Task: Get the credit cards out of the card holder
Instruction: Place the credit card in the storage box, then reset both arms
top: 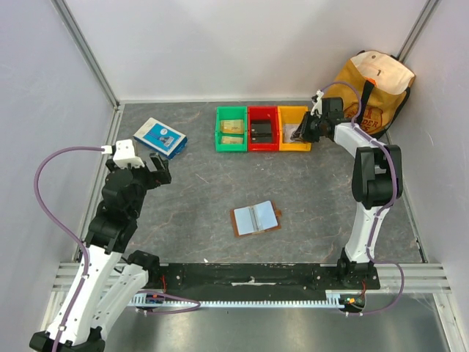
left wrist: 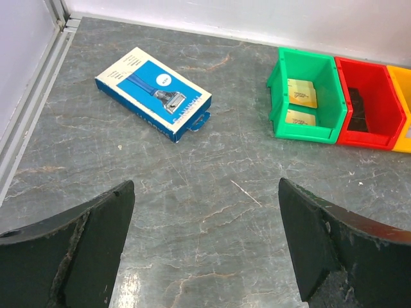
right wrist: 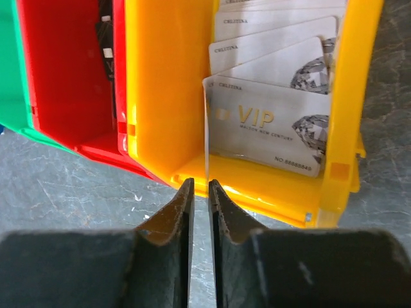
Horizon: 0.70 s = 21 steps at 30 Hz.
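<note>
The card holder (top: 256, 218) lies open on the middle of the table, pale inner faces up, with no gripper near it. Tan-gold credit cards (left wrist: 300, 94) rest in the green bin (left wrist: 280, 77). My right gripper (right wrist: 200, 181) hovers at the near lip of the yellow bin (right wrist: 167, 96), which holds several silver VIP cards (right wrist: 270, 122). Its jaws stand a narrow slit apart. One silver card (right wrist: 206, 128) stands edge-on just past the tips, lined up with the slit. My left gripper (left wrist: 205, 186) hangs wide open over bare table at the left, holding nothing.
A blue-and-white flat box (left wrist: 154, 93) lies at the back left. The red bin (top: 261, 128), with dark items inside, sits between the green and yellow bins. A tan and white bag (top: 374, 88) fills the back right corner. White walls enclose the table.
</note>
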Tool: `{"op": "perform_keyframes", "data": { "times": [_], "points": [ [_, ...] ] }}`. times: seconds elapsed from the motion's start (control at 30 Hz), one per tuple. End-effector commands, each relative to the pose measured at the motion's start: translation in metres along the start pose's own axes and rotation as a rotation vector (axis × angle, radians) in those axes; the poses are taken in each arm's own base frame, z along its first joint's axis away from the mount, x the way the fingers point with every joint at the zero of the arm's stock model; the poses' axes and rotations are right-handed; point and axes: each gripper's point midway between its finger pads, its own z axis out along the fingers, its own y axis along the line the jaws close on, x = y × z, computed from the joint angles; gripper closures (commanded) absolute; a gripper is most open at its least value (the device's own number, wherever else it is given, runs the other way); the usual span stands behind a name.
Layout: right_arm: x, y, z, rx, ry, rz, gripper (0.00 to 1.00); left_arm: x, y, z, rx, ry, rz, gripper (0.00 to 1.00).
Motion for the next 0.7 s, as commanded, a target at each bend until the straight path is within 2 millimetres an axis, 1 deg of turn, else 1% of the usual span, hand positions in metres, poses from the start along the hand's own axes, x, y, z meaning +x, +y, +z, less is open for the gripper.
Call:
{"op": "perform_keyframes", "data": {
  "times": [0.0, 0.1, 0.2, 0.27, 0.3, 0.33, 0.37, 0.47, 0.5, 0.6, 0.67],
  "points": [
    [-0.028, -0.007, -0.019, 0.097, -0.075, -0.017, 0.69, -0.013, 0.005, -0.001, -0.016, -0.059, 0.014, 0.02],
    [-0.036, -0.015, -0.043, 0.196, -0.113, -0.032, 0.44, -0.014, 0.006, -0.001, -0.02, -0.061, 0.013, 0.02],
    [-0.044, -0.013, -0.075, 0.267, -0.162, -0.052, 0.34, -0.015, 0.006, -0.002, -0.016, -0.065, 0.01, 0.02],
    [-0.052, -0.006, -0.101, 0.293, -0.215, -0.071, 0.27, -0.017, 0.007, -0.004, -0.022, -0.076, 0.006, 0.02],
    [-0.054, -0.001, -0.116, 0.303, -0.245, -0.079, 0.23, -0.018, 0.007, -0.005, -0.019, -0.085, 0.005, 0.02],
    [-0.06, 0.008, -0.137, 0.306, -0.293, -0.091, 0.19, -0.018, 0.007, -0.006, -0.012, -0.092, 0.004, 0.02],
    [-0.063, 0.013, -0.152, 0.312, -0.328, -0.101, 0.16, -0.021, 0.006, -0.008, -0.004, -0.109, 0.001, 0.01],
    [-0.065, 0.032, -0.204, 0.314, -0.443, -0.12, 0.04, -0.03, 0.008, -0.017, -0.001, -0.164, -0.016, 0.01],
    [-0.062, 0.039, -0.22, 0.307, -0.477, -0.128, 0.02, -0.034, 0.01, -0.02, -0.003, -0.187, -0.021, 0.01],
    [-0.056, 0.051, -0.272, 0.322, -0.611, -0.138, 0.02, -0.04, 0.018, -0.031, -0.029, -0.238, -0.034, 0.01],
    [-0.047, 0.058, -0.297, 0.308, -0.681, -0.14, 0.02, -0.041, 0.027, -0.037, -0.061, -0.268, -0.054, 0.01]
  ]
}}
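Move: The credit card stands on edge between the right fingertips, still pinched, its middle about 3 cm ahead of, 1 cm left of and 3 cm below the hand point, already inside the yellow storage box. The box's middle is some 4 cm ahead, straight in line, 5 cm down. The red box lies about 10 cm left and 4 cm ahead, the canvas bag roughly 24 cm right and 13 cm ahead. From the left hand the card is some 27 cm ahead and 38 cm right. The card is let go in the yellow box: the right fingers spread from nearly shut to wide open as the hand first slides about 4 cm to its right. It then climbs fast out of the box, some 23 cm, drawing back and farther right, its fingers tipping up towards level and turning clockwise. The left hand, open and empty, eases slightly up and back late on. ##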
